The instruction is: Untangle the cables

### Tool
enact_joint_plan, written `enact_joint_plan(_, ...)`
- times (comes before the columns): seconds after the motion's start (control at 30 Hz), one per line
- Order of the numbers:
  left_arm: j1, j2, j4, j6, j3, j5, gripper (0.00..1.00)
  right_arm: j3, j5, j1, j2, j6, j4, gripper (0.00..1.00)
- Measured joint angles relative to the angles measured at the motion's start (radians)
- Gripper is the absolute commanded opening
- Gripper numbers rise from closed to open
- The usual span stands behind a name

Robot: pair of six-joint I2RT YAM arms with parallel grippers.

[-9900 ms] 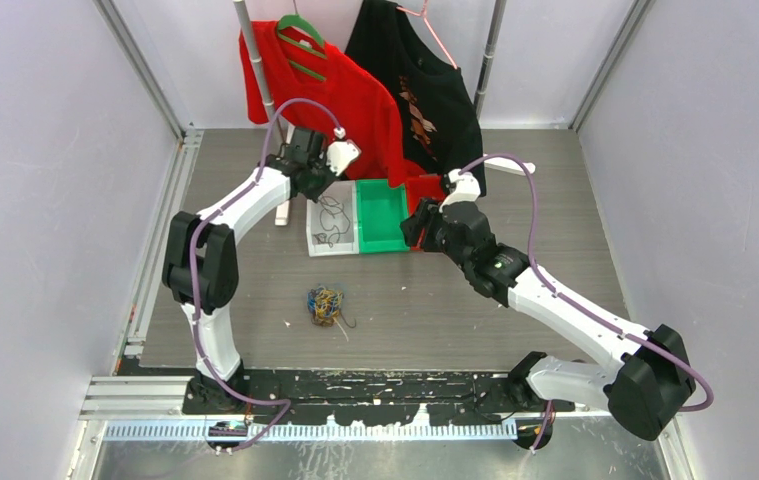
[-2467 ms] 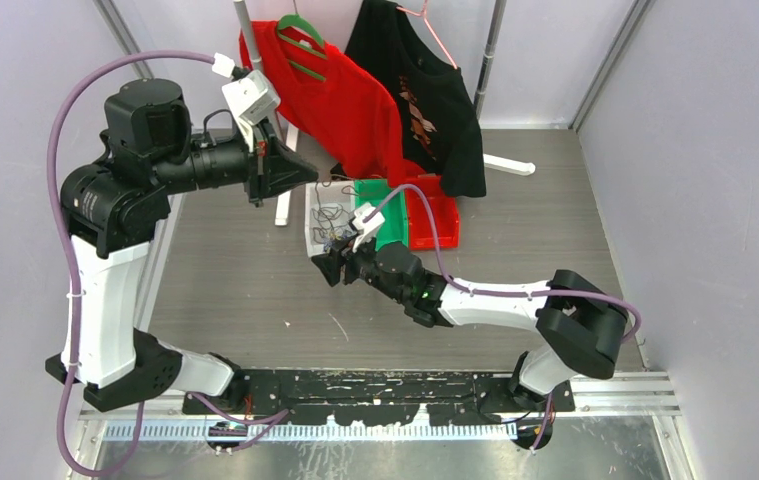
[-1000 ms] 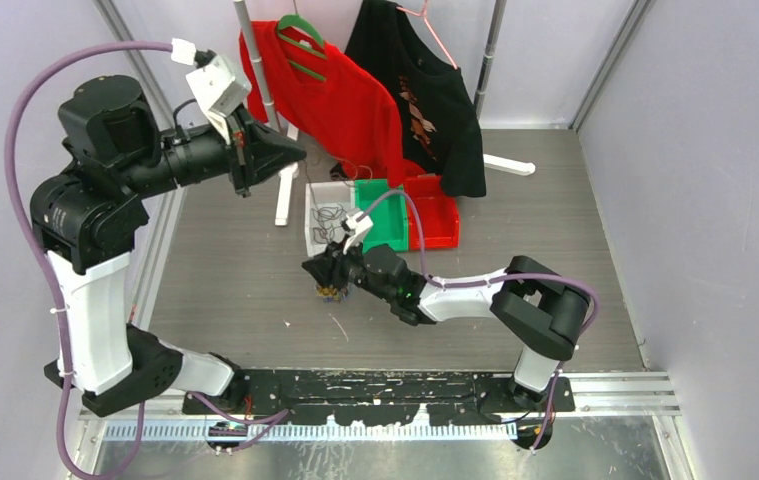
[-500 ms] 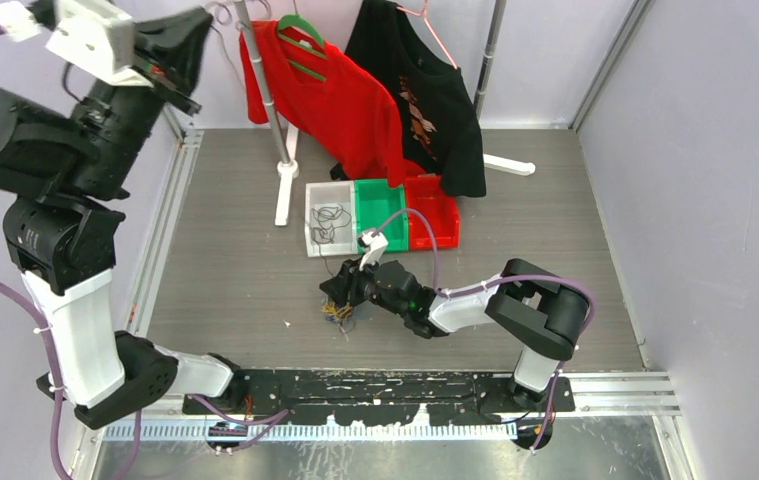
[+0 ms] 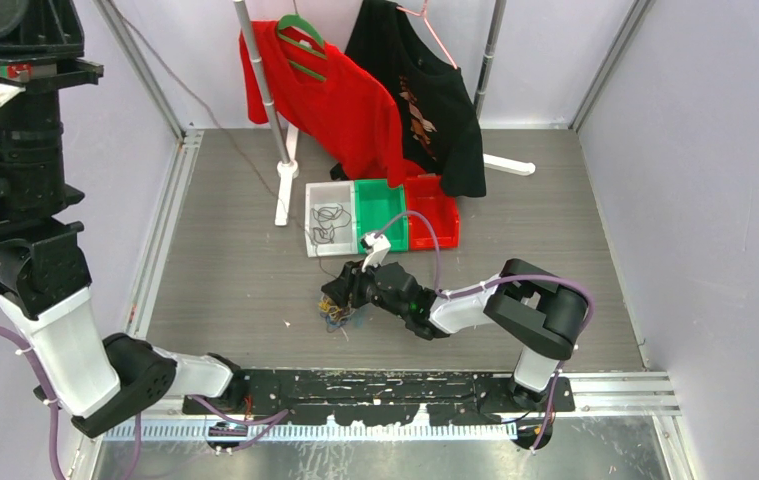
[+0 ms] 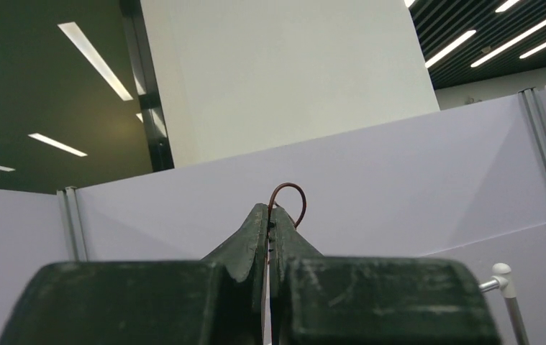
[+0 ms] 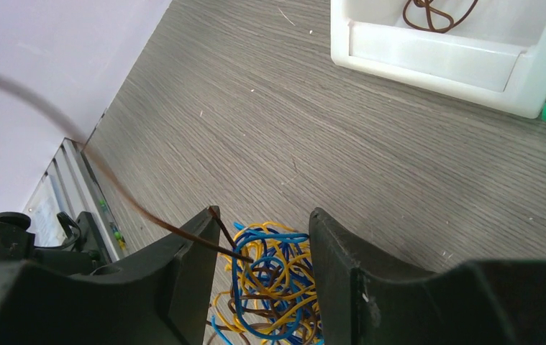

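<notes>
The cables (image 5: 335,310) lie as a small clump of yellow, blue and brown strands on the grey table. My right gripper (image 5: 335,298) is low over them. In the right wrist view it (image 7: 262,241) stands open with the clump (image 7: 277,287) between its fingers, and the right finger touches the wires. One brown strand (image 7: 176,231) runs taut out of the clump, up and to the left. My left arm is raised high at the left. In the left wrist view the left gripper (image 6: 270,210) is shut on a thin brown wire, whose loop (image 6: 293,192) sticks out past the tips.
Behind the clump stand a white bin (image 5: 309,215) holding a dark wire coil, a green bin (image 5: 380,205) and a red bin (image 5: 433,218). A clothes rack pole (image 5: 265,100) carries a red shirt (image 5: 340,100) and a black shirt (image 5: 425,90). Walls enclose the table.
My left arm has swung higher, out toward the top left, drawing the brown strand taut. The right gripper has come down over the clump and its jaws have narrowed slightly.
</notes>
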Motion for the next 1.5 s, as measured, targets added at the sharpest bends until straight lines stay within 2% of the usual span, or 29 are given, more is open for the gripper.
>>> enact_joint_plan(0.3, 0.0, 0.014, 0.179, 0.092, -0.006, -0.003, 0.0, -0.001, 0.008, 0.0, 0.0, -0.004, -0.038, 0.63)
enact_joint_plan(0.53, 0.0, 0.088, 0.331, 0.212, 0.11, 0.043, 0.0, -0.001, 0.013, 0.0, 0.0, -0.008, -0.079, 0.59)
enact_joint_plan(0.67, 0.0, 0.057, 0.373, 0.245, 0.047, 0.069, 0.0, -0.001, 0.026, 0.0, 0.0, -0.008, -0.08, 0.58)
enact_joint_plan(0.77, 0.0, 0.035, 0.351, 0.24, 0.019, 0.077, 0.0, -0.001, 0.033, 0.0, -0.001, -0.008, -0.082, 0.58)
enact_joint_plan(0.87, 0.0, -0.028, 0.309, 0.228, -0.109, 0.093, 0.0, -0.001, 0.04, -0.001, -0.022, -0.011, -0.116, 0.62)
enact_joint_plan(0.93, 0.0, -0.078, 0.277, 0.211, -0.199, 0.107, 0.0, 0.006, 0.047, -0.008, -0.06, -0.017, -0.166, 0.7)
enact_joint_plan(1.0, 0.0, -0.122, 0.239, 0.198, -0.281, 0.119, 0.0, 0.024, 0.053, -0.016, -0.101, -0.026, -0.21, 0.83)
enact_joint_plan(1.03, 0.0, -0.141, 0.218, 0.187, -0.32, 0.125, 0.0, 0.038, 0.053, -0.025, -0.128, -0.032, -0.239, 0.85)
enact_joint_plan(1.23, 0.0, -0.173, 0.072, 0.183, -0.47, 0.161, 0.0, 0.127, 0.053, -0.13, -0.263, -0.076, -0.362, 0.86)
enact_joint_plan(1.37, 0.0, -0.158, -0.014, 0.182, -0.536, 0.173, 0.0, 0.234, 0.059, -0.227, -0.278, -0.094, -0.508, 0.84)
enact_joint_plan(1.5, 0.0, -0.119, -0.067, 0.175, -0.61, 0.189, 0.0, 0.264, 0.092, -0.336, -0.28, -0.105, -0.582, 0.84)
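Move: The tangle of cables lies just under the right hand's half-open fingertips, about 6 cm below, 3 cm back and 2 cm to the right. The white bin, with brown loops in it, is some 14 cm ahead and level sideways; the green bin stands 10 cm right of the white one. From the left hand, holding the brown cable high up, the white bin is roughly 19 cm ahead, 15 right and 77 below, the tangle 2 ahead, 16 right and 76 below. The brown cable, still pinched in the left fingers, is first drawn up and back about 8 cm away from the tangle, then brought down, forward and right towards the bins, some 30 cm, the wrist tipping forward. The right hand sinks 2 cm at the tangle, then opens wider and leaves it forward, right and up to above the green bin, turning clockwise about 20 degrees. ##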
